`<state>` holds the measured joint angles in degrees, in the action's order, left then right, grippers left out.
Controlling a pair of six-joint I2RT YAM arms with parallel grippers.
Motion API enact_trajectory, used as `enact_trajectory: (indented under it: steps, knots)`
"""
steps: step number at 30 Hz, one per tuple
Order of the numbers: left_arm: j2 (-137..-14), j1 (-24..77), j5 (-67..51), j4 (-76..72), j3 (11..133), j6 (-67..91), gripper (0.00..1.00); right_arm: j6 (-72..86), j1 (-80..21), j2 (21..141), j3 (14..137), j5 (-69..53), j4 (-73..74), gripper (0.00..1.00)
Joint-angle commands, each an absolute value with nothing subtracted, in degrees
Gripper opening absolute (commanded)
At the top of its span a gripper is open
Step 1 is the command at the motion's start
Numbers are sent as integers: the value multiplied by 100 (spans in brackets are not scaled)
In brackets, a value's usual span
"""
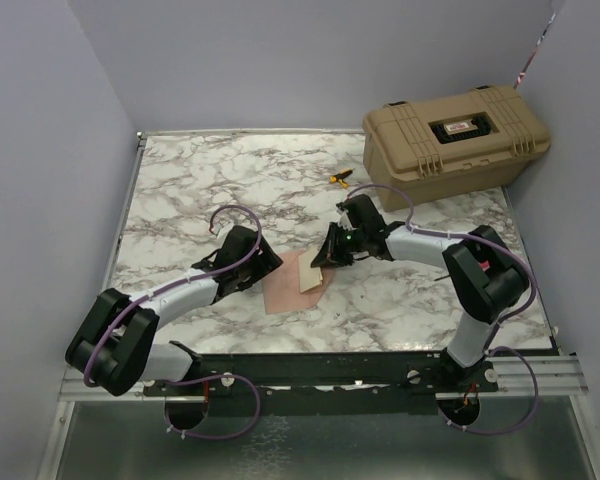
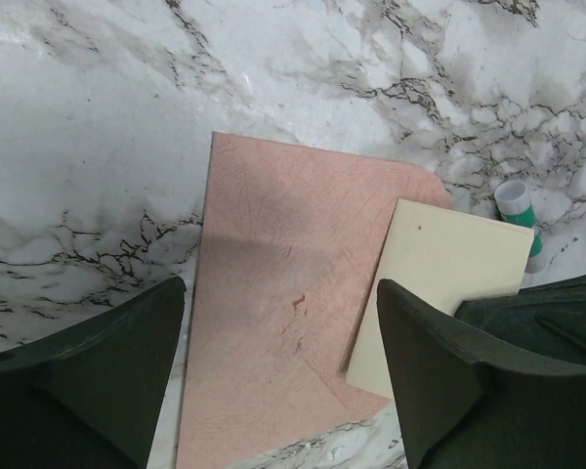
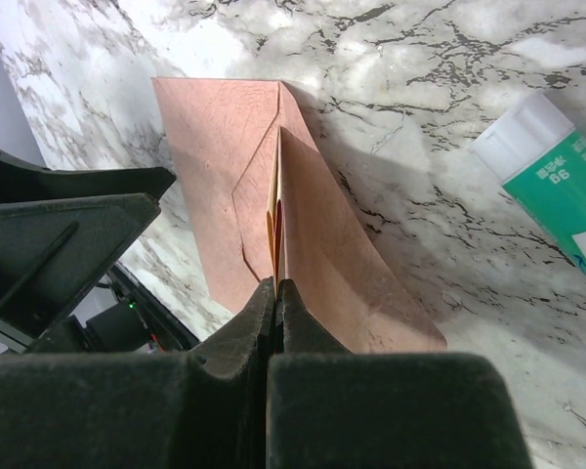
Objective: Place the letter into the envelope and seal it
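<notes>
The salmon envelope (image 1: pixel 283 290) lies flat on the marble table, and in the left wrist view its pointed flap (image 2: pixel 303 391) lies to the right. The letter (image 1: pixel 312 278) shows a cream face (image 2: pixel 447 283) and rests tilted on the envelope's right part. My right gripper (image 1: pixel 322 260) is shut on the letter's edge, which the right wrist view shows edge-on (image 3: pixel 276 220) between the closed fingertips (image 3: pixel 276 285). My left gripper (image 1: pixel 269 262) is open and hangs just over the envelope's closed end, with nothing between its fingers.
A green and white glue stick (image 3: pixel 557 176) lies on the marble just right of the envelope (image 2: pixel 516 200). A tan hard case (image 1: pixel 455 135) stands at the back right. A small yellow and black object (image 1: pixel 338 178) lies near it.
</notes>
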<state>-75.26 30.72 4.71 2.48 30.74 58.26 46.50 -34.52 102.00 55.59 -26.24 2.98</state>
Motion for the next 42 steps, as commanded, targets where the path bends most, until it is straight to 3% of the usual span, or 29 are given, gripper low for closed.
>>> enact_trajectory:
  steps: [1, 39, 42]
  knots:
    - [-7724, 3067, 187, 714, 3015, 5851, 81, 4655, -3497, 10351, 5550, -2603, 389, 1]
    - [-7661, 3068, 15, 644, 3042, 5821, 80, 4781, -4252, 11401, 6459, -2811, 123, 1]
    - [-7615, 3068, 33, 644, 3026, 5823, 80, 4797, -4269, 11333, 6429, -2777, 112, 7]
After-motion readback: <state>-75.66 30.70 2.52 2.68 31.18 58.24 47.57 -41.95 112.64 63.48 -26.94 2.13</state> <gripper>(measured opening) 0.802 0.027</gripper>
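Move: The envelope lies flat and open towards the right. Its middle is about 5 cm left of the right hand, 3 cm nearer the base and 3 cm below. The letter, already pinched in that hand, has its middle roughly 2 cm left and 2 cm back; the glue stick is some 6 cm right and 3 cm farther out. For the left hand, open over the envelope's left part, the envelope's middle is about 5 cm right and 3 cm back. The letter, still pinched in the shut right fingers, is first lowered about 2.5 cm onto the envelope's open side. It is then pushed left some 5 cm and a little back towards the base, into the pocket mouth, with the hand staying low and turning slightly counter-clockwise. The left hand stays put over the envelope's left part, fingers open. ##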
